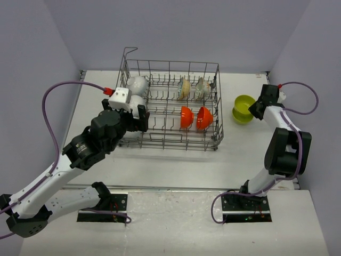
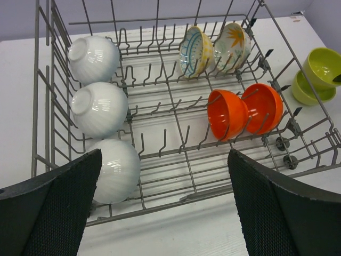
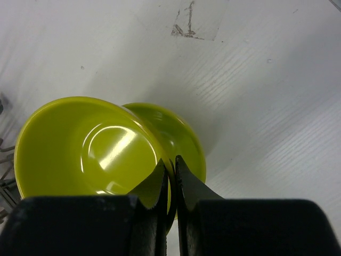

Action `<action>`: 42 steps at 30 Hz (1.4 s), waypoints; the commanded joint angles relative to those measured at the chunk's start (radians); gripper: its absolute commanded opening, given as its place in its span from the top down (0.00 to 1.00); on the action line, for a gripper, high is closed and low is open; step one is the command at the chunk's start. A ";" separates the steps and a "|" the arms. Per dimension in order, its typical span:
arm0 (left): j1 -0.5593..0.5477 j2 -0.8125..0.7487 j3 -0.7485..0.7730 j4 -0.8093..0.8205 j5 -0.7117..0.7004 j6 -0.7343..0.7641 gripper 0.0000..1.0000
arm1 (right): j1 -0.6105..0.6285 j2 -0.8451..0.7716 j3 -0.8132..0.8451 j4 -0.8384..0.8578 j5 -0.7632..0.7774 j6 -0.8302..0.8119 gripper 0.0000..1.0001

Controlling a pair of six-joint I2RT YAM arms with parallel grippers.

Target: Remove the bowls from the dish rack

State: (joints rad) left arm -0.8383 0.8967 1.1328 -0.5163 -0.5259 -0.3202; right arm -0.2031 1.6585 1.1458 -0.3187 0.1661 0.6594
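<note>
The grey wire dish rack [image 1: 170, 145] stands mid-table. Three white bowls [image 2: 100, 108] sit in its left column, two floral bowls [image 2: 194, 50] at the back and two orange bowls [image 2: 226, 114] to the right. My left gripper [image 2: 164, 160] hovers open over the rack's near left corner [image 1: 130, 114], the nearest white bowl [image 2: 117, 168] beside its left finger. Right of the rack, a yellow-green bowl [image 3: 85, 144] rests tilted in a second one [image 3: 184, 138] on the table. My right gripper [image 3: 170, 162] is shut on the upper bowl's rim.
Purple cables [image 1: 64, 88] loop from both arms. Grey walls close in the table on the left, back and right. A seam [image 1: 176, 188] crosses the table near the arm bases. A taped mark [image 3: 186, 24] lies beyond the yellow-green bowls.
</note>
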 commanded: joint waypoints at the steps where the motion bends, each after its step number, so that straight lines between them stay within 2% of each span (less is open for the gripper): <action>1: 0.002 -0.004 0.001 0.048 0.009 -0.020 0.00 | -0.004 0.015 -0.009 0.052 0.024 -0.015 0.97; 9: 0.001 0.013 -0.010 0.071 0.050 -0.034 0.00 | -0.007 0.024 -0.020 0.052 0.013 -0.021 0.95; 13: 0.002 0.011 -0.018 0.082 0.053 -0.031 0.00 | -0.010 0.041 -0.031 0.047 -0.002 -0.017 0.85; 17: 0.002 0.016 -0.019 0.087 0.056 -0.031 0.00 | -0.012 0.047 -0.040 0.049 -0.010 -0.015 0.82; 19: 0.001 0.022 -0.019 0.087 0.060 -0.029 0.00 | -0.012 0.043 -0.044 0.052 -0.011 -0.020 0.74; 21: 0.002 0.031 -0.021 0.085 0.061 -0.028 0.00 | -0.012 0.038 -0.046 0.052 -0.019 -0.018 0.56; 27: 0.002 0.057 -0.030 0.111 0.083 -0.036 0.00 | -0.012 -0.008 -0.054 0.050 -0.045 -0.017 0.42; 28: 0.002 0.068 -0.028 0.113 0.086 -0.037 0.00 | -0.012 -0.015 -0.054 0.046 -0.040 -0.018 0.35; 31: 0.002 0.085 -0.031 0.125 0.099 -0.043 0.00 | -0.010 -0.045 -0.049 0.035 -0.034 -0.023 0.28; 40: 0.002 0.108 -0.039 0.148 0.122 -0.053 0.00 | -0.012 -0.037 -0.031 0.007 -0.045 -0.037 0.28; 42: 0.002 0.110 -0.039 0.147 0.122 -0.049 0.00 | -0.012 -0.036 -0.037 0.006 -0.033 -0.043 0.31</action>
State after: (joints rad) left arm -0.8383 1.0103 1.0973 -0.4248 -0.4133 -0.3569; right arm -0.2108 1.6352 1.0988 -0.2989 0.1139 0.6342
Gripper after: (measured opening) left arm 0.997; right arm 0.710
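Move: The right hand holds the second green bowl by its right rim; the lower green bowl it goes into stands about 4 cm left and 1 cm ahead of that hand, some 5 cm below. About 21 cm to the hand's left are the right orange bowl, 2 cm nearer, and the right patterned bowl, 14 cm farther out. From the left hand, the left orange bowl is roughly 15 cm ahead, 17 right, 25 below; the near white bowl is 8 ahead, 6 left. With the held green bowl's rim still pinched, the right hand sinks about 3 cm to set it into the lower green bowl, easing slightly back, then opens its fingers wide to let go of the rim and rises some 2 cm, staying open around the bowl's right side. Meanwhile the left hand, empty and wide open above the rack, drifts about 4 cm to the right and 3 cm down, a touch forward, towards the orange bowls, touching nothing. ##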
